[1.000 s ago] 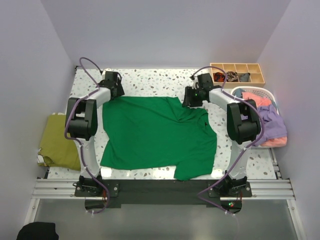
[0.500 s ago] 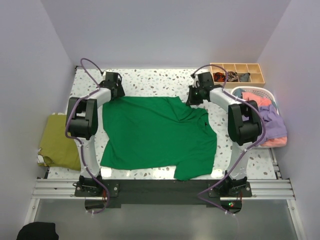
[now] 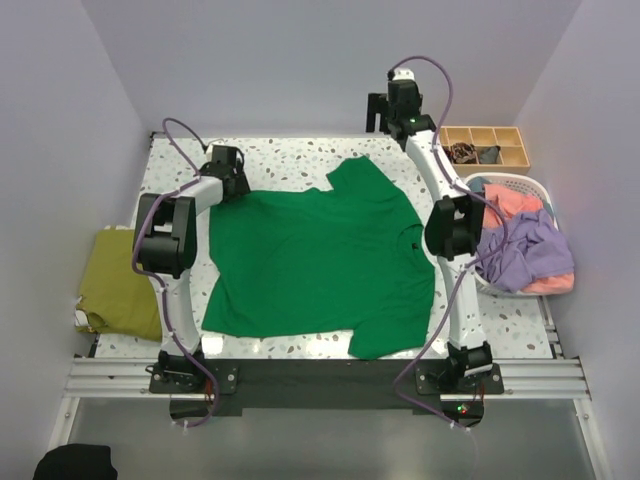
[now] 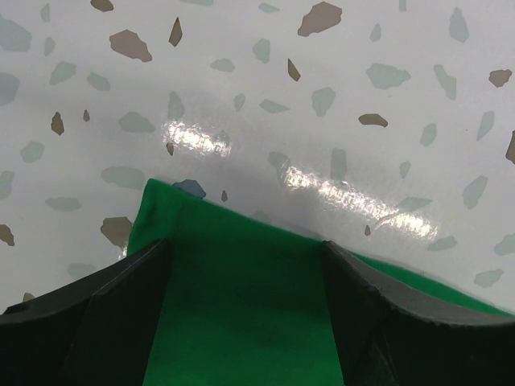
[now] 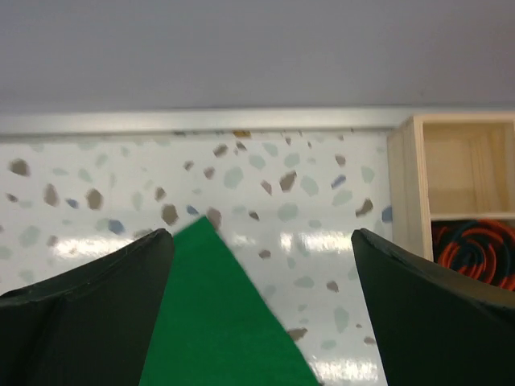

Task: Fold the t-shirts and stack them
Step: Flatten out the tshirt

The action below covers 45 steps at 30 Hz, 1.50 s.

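Note:
A large bright green t-shirt (image 3: 320,265) lies spread flat on the speckled table. My left gripper (image 3: 228,172) sits low over its far left corner. In the left wrist view the green cloth (image 4: 241,305) lies flat between my wide-apart fingers (image 4: 88,322). My right gripper (image 3: 392,105) is raised near the back wall, open and empty. The right wrist view shows the green sleeve tip (image 5: 217,322) on the table below it. An olive-yellow shirt (image 3: 115,280) lies at the left edge. Lavender (image 3: 530,250) and coral-pink (image 3: 510,200) shirts are in the basket.
A white slatted basket (image 3: 545,188) stands at the right edge of the table. A wooden compartment box (image 3: 485,147) with dark fabric pieces stands at the back right, and it also shows in the right wrist view (image 5: 451,177). Walls close in on three sides.
My right gripper drew the far right sleeve out toward the back, let it go and rose up to the back wall. The sleeve now lies flat. My left gripper has not moved.

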### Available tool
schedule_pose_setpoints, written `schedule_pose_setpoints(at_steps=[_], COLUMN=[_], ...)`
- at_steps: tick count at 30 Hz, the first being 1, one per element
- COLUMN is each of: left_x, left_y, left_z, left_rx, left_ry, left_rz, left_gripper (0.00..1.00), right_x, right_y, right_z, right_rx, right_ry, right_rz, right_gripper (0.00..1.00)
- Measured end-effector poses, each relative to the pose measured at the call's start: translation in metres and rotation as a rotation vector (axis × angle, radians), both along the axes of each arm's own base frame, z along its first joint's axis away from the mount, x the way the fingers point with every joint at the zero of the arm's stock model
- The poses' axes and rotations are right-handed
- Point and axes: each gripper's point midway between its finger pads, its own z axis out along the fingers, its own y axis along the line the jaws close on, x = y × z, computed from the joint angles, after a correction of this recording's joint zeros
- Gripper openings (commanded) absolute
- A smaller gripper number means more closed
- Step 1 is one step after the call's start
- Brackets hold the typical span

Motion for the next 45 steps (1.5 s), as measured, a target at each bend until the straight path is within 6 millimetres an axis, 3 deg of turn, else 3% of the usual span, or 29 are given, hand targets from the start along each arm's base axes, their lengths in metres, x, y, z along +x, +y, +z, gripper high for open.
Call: schedule_pose_setpoints(at_steps=[3,6,8,11,15,18,21,23,26,31,34,45], left_x=[0.0,-0.001,-0.002,-0.006,-0.016,-0.026,-0.032,-0.035,-0.047,-0.057,-0.043,-0.001], left_y=[0.001,0.005,0.007,0.01,0.008,0.0,-0.02,-0.034,-0.051,-0.057,-0.056,-0.03], left_z=[0.0,0.001,0.002,0.013,0.056,0.087,0.103,0.096,0.061,0.005,0.009,0.006], left_rx=[0.005,0.02,0.032,0.039,0.008,-0.042,-0.133,-0.187,-0.248,-0.259,-0.256,-0.185], left_ry=[0.0,0.001,0.002,-0.006,-0.083,-0.149,-0.205,-0.206,-0.131,-0.001,-0.024,-0.049], left_rz=[0.005,0.019,0.029,0.037,0.039,0.009,-0.068,-0.118,-0.167,-0.173,-0.164,-0.095], left_gripper=[0.82,0.83,0.83,0.83,0.84,0.83,0.83,0.83,0.83,0.82,0.83,0.83], right_x=[-0.007,-0.051,-0.087,-0.126,-0.149,-0.156,-0.159,-0.159,-0.159,-0.161,-0.157,-0.133], right_y=[-0.012,-0.023,-0.025,-0.013,0.023,0.049,0.063,0.064,0.064,0.058,0.054,0.015], right_z=[-0.05,-0.105,-0.124,-0.111,-0.051,-0.027,-0.036,-0.057,-0.095,-0.144,-0.155,-0.157], right_rx=[-0.055,-0.094,-0.095,-0.056,0.026,0.081,0.113,0.123,0.124,0.117,0.118,0.132], right_ry=[0.1,0.258,0.352,0.392,0.294,0.242,0.262,0.306,0.385,0.488,0.511,0.516], right_rz=[-0.051,-0.06,-0.044,0.015,0.135,0.223,0.274,0.281,0.28,0.257,0.242,0.123], right_gripper=[0.99,0.99,0.99,0.98,0.97,0.96,0.95,0.95,0.95,0.95,0.95,0.95])
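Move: The right hand hangs above the table's far edge; the spread t-shirt's far right shoulder, its next pressing place, is about 16 cm back, 5 cm left and 17 cm below, with the sleeve tip some 6 cm back and 7 cm left, and the wooden tray about 28 cm right, 3 cm back. The left hand, low over the cloth, has the shirt's far left corner 5 cm left and 1 cm ahead; its next pressing patch is 5 cm back, 6 cm right. The right hand, fingers staying wide open, swoops back and down, hops up some 10 cm and comes down on the t-shirt's far right shoulder, its fingers tipped about 30 degrees steeper, then smooths a few centimetres right and forward. Meanwhile the left hand lifts 10 cm, lands back and right on the cloth, and pushes it forward about 5 cm, drifting left, fingers open. ##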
